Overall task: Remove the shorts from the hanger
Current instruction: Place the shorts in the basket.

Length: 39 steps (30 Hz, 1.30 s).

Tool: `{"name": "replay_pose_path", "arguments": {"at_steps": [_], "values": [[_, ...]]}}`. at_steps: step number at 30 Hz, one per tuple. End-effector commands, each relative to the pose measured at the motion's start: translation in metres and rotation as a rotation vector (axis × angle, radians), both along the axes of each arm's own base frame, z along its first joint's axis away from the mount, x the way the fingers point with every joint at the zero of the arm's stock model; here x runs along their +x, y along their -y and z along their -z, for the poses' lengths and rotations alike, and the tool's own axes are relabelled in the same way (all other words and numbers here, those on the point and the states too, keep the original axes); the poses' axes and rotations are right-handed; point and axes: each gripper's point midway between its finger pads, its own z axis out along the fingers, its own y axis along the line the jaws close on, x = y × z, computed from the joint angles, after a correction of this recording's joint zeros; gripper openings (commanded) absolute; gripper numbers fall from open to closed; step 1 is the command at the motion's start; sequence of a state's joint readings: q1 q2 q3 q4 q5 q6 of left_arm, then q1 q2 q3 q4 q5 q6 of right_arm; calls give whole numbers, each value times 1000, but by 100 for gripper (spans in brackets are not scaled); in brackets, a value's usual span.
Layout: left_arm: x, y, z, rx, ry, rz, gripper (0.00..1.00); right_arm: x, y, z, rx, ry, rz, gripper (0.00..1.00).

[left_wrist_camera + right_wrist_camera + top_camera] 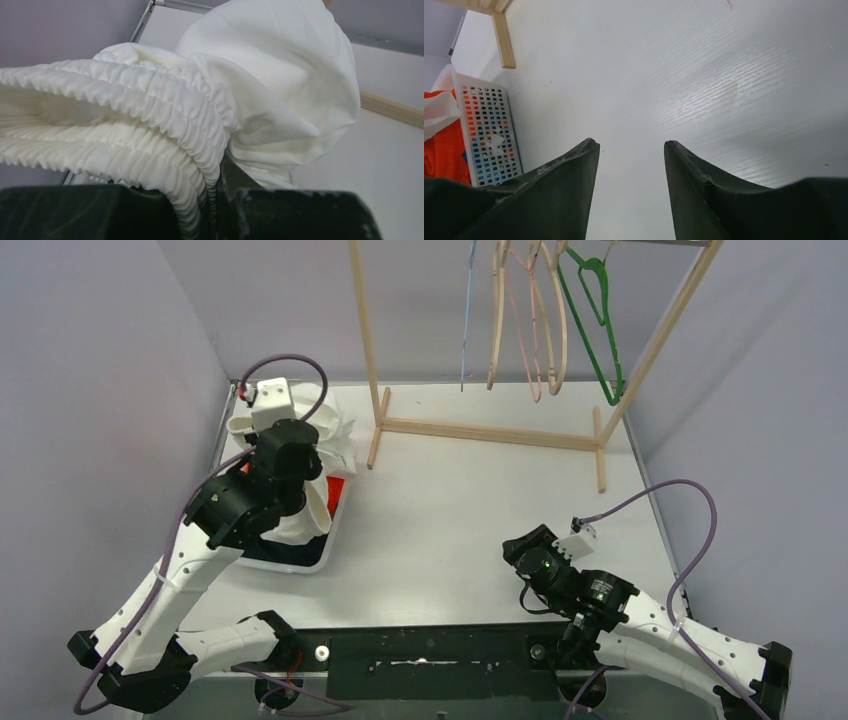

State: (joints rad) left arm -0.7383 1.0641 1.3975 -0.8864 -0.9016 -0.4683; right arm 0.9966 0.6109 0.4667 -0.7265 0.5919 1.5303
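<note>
My left gripper point(218, 181) is shut on the gathered elastic waistband of the white shorts point(280, 75). The white shorts point(333, 428) hang bunched from it over the white basket point(334, 532) at the table's left. Bright orange shorts point(337, 488) lie in that basket, with dark fabric point(292, 558) at its near end; the orange shorts point(444, 150) also show at the left edge of the right wrist view. Several hangers point(528, 325) hang bare on the wooden rack point(480, 430) at the back. My right gripper point(520, 546) hovers open just above the bare table at front right, with nothing between its fingers point(574, 165).
A green hanger point(598, 315) and a thin blue one point(467, 310) hang among the pale wooden ones. The rack's wooden foot point(504, 40) lies beyond the perforated basket wall point(489, 130). Grey walls close in on both sides of the table.
</note>
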Motion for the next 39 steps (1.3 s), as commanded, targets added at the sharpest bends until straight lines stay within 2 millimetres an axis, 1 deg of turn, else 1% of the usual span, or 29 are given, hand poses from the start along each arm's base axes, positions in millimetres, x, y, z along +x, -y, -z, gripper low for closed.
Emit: {"name": "replay_pose_path", "arguments": {"at_steps": [1,3,4,5,11,14,17,18,21,22,23,24,28,32,33,35,37,38,39], "values": [[-8,-28,-70,-84,137,-79,0,10,1,-9,12,59,41,52],[-12,-36,-79,-81,145,-104,0,12,0,-10,18,68,46,52],[-14,-38,-80,-79,144,-116,0,12,-1,-10,20,72,46,52],[-16,-41,-76,-65,129,-126,0,13,-1,-10,19,76,46,52],[-21,-50,-40,-22,49,-182,0,13,-1,-6,14,76,45,52],[-16,-55,-17,15,-22,-210,0,13,0,-5,9,76,45,52],[-4,-73,15,37,-127,-268,0,13,1,-4,2,80,43,52],[3,-78,26,25,-159,-263,0,13,2,-4,-2,82,42,52],[24,-95,61,-103,-256,-242,0,12,4,-3,-10,82,42,52],[28,-103,77,-145,-283,-253,0,12,5,-3,-11,82,45,52],[36,-106,88,-188,-284,-245,0,12,5,-5,-8,86,44,52],[40,-107,104,-224,-309,-235,0,13,6,-6,-6,92,47,52],[48,-96,157,-291,-411,-192,0,12,9,-8,-9,95,52,52],[48,-87,207,-342,-500,-194,0,11,11,-6,8,91,67,52],[42,-85,229,-371,-532,-202,0,11,10,-5,13,92,66,52],[37,-75,262,-535,-583,-180,0,11,9,-4,17,91,64,52],[30,-59,288,-753,-636,-124,0,10,9,-5,13,87,60,52],[26,-55,297,-805,-656,-108,0,10,10,-5,7,83,59,52],[23,-54,305,-816,-664,-108,0,9,11,-5,1,80,59,52]]}}
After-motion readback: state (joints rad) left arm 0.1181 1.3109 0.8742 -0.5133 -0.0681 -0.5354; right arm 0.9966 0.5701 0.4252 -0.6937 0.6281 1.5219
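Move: Ahead of the left hand by about 6 cm, some 8 cm left and roughly 30 cm below, is the middle of the basket; the white shorts hang from the fingers over it. Inside, the orange shorts lie about 7 cm ahead and 5 cm left of the hand, the navy ones about 3 cm back and 7 cm left; the rack's left foot is 20 cm ahead, 12 cm right. From the right hand the basket is roughly 16 cm ahead, 44 cm left. Lifting the white shorts another 6 or 7 cm first, the left hand then swings left and plunges some 30 cm into the basket, ending about 10 cm left and a little forward of its start. The wrist tips the fingers down some 30 degrees and rolls its left side down late, still pinching the gathered waistband. ##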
